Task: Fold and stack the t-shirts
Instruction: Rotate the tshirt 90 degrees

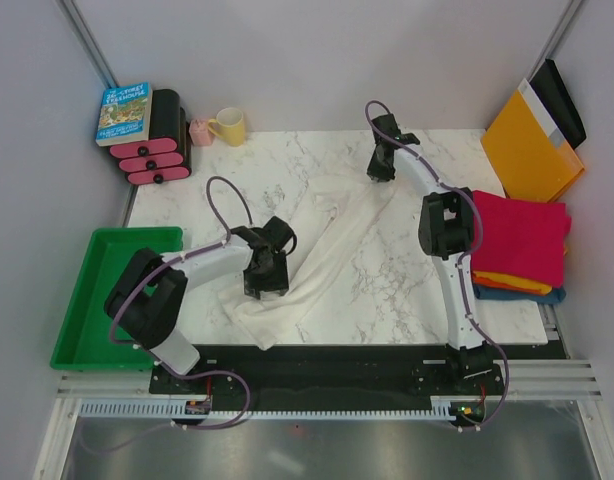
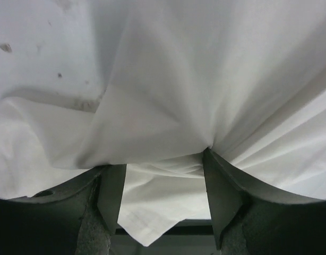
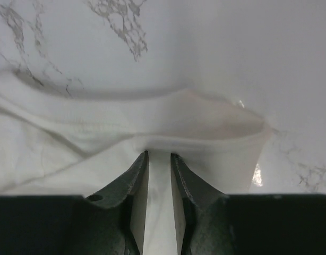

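The large white t-shirt (image 1: 327,250) lies wrinkled in a long diagonal band across the marbled table (image 1: 407,290). My left gripper (image 1: 265,283) points down onto its near-left end. In the left wrist view its jaws (image 2: 160,159) stand wide apart, open, with loose white cloth (image 2: 179,79) lying between and over the tips. My right gripper (image 1: 380,172) is at the shirt's far right end. Its jaws (image 3: 159,154) are close together with a fold of the white hem (image 3: 99,138) filling the narrow gap. Folded red (image 1: 517,235), orange (image 1: 507,283) and dark blue (image 1: 547,296) t-shirts lie stacked at the right edge.
A green tray (image 1: 97,290) sits off the table's left side. An orange-yellow envelope (image 1: 527,150) leans at the back right. A book (image 1: 124,112) on a pink-and-black rack (image 1: 152,150), a pink cup (image 1: 200,131) and a yellow mug (image 1: 230,126) stand at the back left.
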Tool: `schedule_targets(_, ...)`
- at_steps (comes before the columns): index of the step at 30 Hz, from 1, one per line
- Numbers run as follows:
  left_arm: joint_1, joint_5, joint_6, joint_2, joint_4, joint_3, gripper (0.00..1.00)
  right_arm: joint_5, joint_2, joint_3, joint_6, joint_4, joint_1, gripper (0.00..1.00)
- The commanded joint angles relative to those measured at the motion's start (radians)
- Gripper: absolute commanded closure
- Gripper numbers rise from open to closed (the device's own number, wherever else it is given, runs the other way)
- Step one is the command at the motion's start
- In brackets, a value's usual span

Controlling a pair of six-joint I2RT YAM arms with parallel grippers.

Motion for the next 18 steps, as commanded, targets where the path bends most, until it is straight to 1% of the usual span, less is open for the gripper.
schedule_targets(1,-0.080,-0.077,-0.066,-0.136,-0.141,-0.030,0.29,0.023,-0.024,0.099,-0.038,0.028,-0.029,0.69)
schedule_targets(2,-0.081,-0.102,-0.068,-0.173,-0.129,-0.030,0.27,0.011,-0.049,0.068,-0.044,0.039,-0.026,0.68)
schedule_targets(3,-0.083,-0.158,-0.065,-0.217,-0.099,-0.027,0.25,0.014,-0.104,0.056,-0.050,0.047,-0.020,0.68)
schedule_targets(4,-0.081,-0.186,-0.057,-0.292,-0.080,-0.024,0.22,0.017,-0.132,0.044,-0.056,0.053,-0.015,0.68)
schedule_targets(5,-0.081,-0.212,-0.049,-0.331,-0.060,-0.019,0.21,0.011,-0.162,0.001,-0.064,0.061,-0.003,0.67)
schedule_targets(6,-0.080,-0.258,-0.037,-0.360,-0.039,-0.008,0.18,0.004,-0.230,-0.028,-0.067,0.070,0.004,0.66)
schedule_targets(7,-0.078,-0.278,-0.029,-0.386,-0.008,-0.004,0.10,-0.007,-0.267,-0.061,-0.067,0.094,0.011,0.66)
schedule_targets(8,-0.075,-0.294,-0.016,-0.421,0.016,0.005,0.06,-0.010,-0.304,-0.134,-0.076,0.107,0.032,0.65)
schedule_targets(9,-0.069,-0.306,0.028,-0.431,0.039,0.012,0.03,-0.028,-0.380,-0.177,-0.082,0.124,0.050,0.65)
schedule_targets(10,-0.069,-0.312,0.052,-0.434,0.082,0.015,0.01,-0.039,-0.419,-0.226,-0.093,0.159,0.072,0.65)
schedule_targets(11,-0.065,-0.318,0.078,-0.420,0.096,0.027,0.02,-0.033,-0.493,-0.324,-0.096,0.171,0.124,0.64)
schedule_targets(12,-0.061,-0.338,0.116,-0.399,0.096,0.039,0.02,-0.009,-0.531,-0.376,-0.107,0.187,0.155,0.64)
schedule_targets(13,-0.057,-0.347,0.127,-0.374,0.075,0.056,0.03,0.000,-0.563,-0.485,-0.110,0.220,0.213,0.64)
schedule_targets(14,-0.045,-0.355,0.132,-0.313,0.061,0.085,0.04,0.005,-0.622,-0.534,-0.108,0.231,0.237,0.64)
schedule_targets(17,-0.003,-0.352,0.129,-0.233,0.015,0.104,0.06,-0.012,-0.711,-0.731,-0.064,0.265,0.302,0.67)
schedule_targets(18,0.011,-0.322,0.116,-0.201,0.012,0.101,0.07,-0.021,-0.732,-0.777,-0.056,0.291,0.313,0.68)
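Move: The white t-shirt lies slantwise under both hands, its middle about 13 cm ahead and 12 cm to the right of the left hand, 2 cm below it; its near corner is 13 cm straight back from that hand, and the green tray some 38 cm left, about level with it. From the right hand the shirt's middle is about 20 cm back and 20 cm left, 3 cm below, and the red t-shirt stack roughly 37 cm right and 18 cm back. Upward, both hands come off the shirt they were turning. The left slips back a little, lifts some 12 cm, then drifts forward over the shirt as its fingers open wider and tilt about 30 degrees forward. The right edges forward, then climbs steeply while sweeping back and left over the far end, turning counter-clockwise, fingers nearly shut as before. ##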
